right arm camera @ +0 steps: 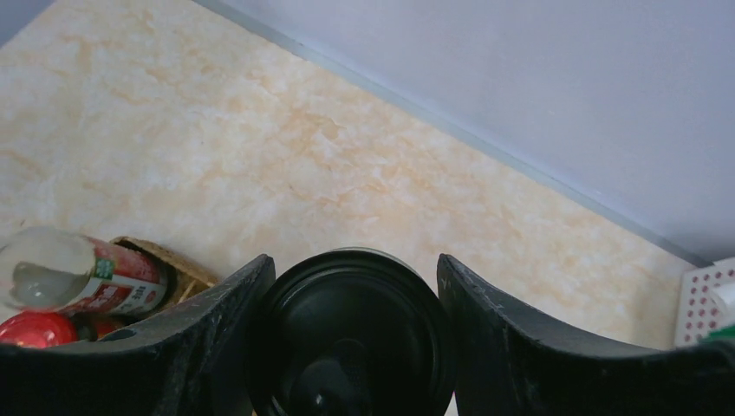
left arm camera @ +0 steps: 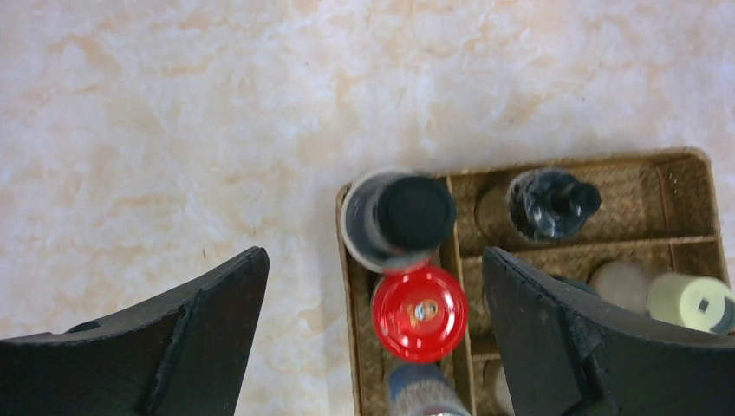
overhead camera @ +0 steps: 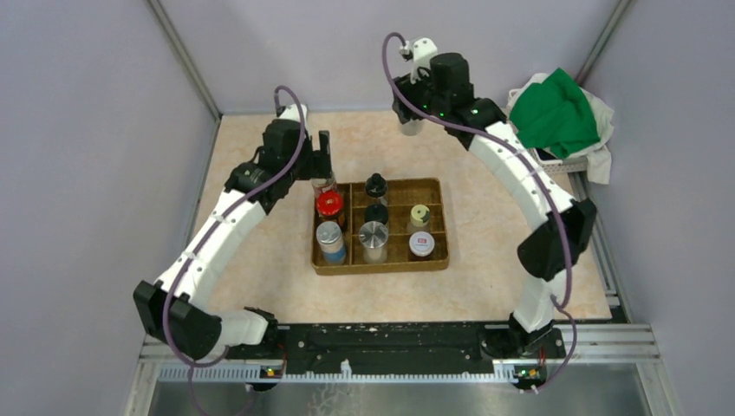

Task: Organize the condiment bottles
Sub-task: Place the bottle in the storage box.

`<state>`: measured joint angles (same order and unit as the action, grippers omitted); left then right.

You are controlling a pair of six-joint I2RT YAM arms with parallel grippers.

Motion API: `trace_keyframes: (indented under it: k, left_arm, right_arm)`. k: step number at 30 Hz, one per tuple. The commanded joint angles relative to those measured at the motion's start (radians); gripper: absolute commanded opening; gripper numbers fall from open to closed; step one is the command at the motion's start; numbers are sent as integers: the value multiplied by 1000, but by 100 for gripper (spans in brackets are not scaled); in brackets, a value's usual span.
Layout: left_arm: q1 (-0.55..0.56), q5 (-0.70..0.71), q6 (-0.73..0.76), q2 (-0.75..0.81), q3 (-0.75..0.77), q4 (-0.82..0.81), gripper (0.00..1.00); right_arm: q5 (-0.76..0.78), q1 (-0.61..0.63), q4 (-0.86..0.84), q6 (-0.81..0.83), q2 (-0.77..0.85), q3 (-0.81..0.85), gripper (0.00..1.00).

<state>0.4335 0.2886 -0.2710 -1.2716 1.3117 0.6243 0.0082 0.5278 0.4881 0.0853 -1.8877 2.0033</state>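
Observation:
My right gripper (overhead camera: 413, 111) is shut on a black-lidded glass jar (right arm camera: 351, 347) at the back of the table, behind the tray; both fingers press the lid. My left gripper (left arm camera: 373, 260) is open and empty, above the tray's back left corner. Below it in the wooden tray (overhead camera: 438, 260) stand the taller black-capped, red-labelled bottle (left arm camera: 407, 215), a red-lidded jar (left arm camera: 419, 310) and a silver-lidded jar (overhead camera: 330, 238). The middle column holds two black-capped bottles (overhead camera: 375, 185) and a silver-lidded shaker (overhead camera: 374, 236). The right column holds a yellow-green lid (overhead camera: 419, 214) and a white lid (overhead camera: 421, 244).
A green and white cloth (overhead camera: 559, 117) lies on a white basket at the back right corner. Grey walls close in the table on three sides. Marbled tabletop (overhead camera: 251, 269) lies bare around the tray.

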Motion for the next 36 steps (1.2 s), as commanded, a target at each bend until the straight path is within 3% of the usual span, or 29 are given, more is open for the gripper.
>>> trace_keyframes:
  k: [1,8,19,36]
  left_arm:
    - [-58,-126,69,-106,116,-85,99]
    - [-72,-133,137,-243,239,-129,99]
    - [-72,-161,141,-146,164,-141,99]
    - [-73,-143,133,-73,87,-123,99]
  right_arm:
    - [40,1,-11,10,185,-156,30]
    - [23,2,-97,-34,315,-424,28]
    - [-6,1,-225,-77,273,-601,27]
    - [-77,-9,-342,-106,62,-605,26]
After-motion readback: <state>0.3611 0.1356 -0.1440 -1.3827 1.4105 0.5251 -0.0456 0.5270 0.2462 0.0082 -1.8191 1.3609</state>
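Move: The right hand holds the black-lidded jar with white contents high over the table. Its slot, the free back-right compartment of the storage box, lies about 7 cm back, 2 cm to the right and 26 cm below. The black dispenser bottle stands roughly 7 cm back and 7 cm left of the hand, the yellow-lidded jar some 15 cm back and 3 cm right. From the empty left hand that slot is about 7 cm ahead, 23 cm right and 21 cm below. Still pinching the jar by its lid, the right hand swings back and to its right, briefly rising, then sinks towards the back-right slot, easing slightly forward and left on the way down; in all it drops about 20 cm and tips some 20 degrees further downward. The open left hand slides about 7 cm forward, high above the bottles, then draws partly back. ##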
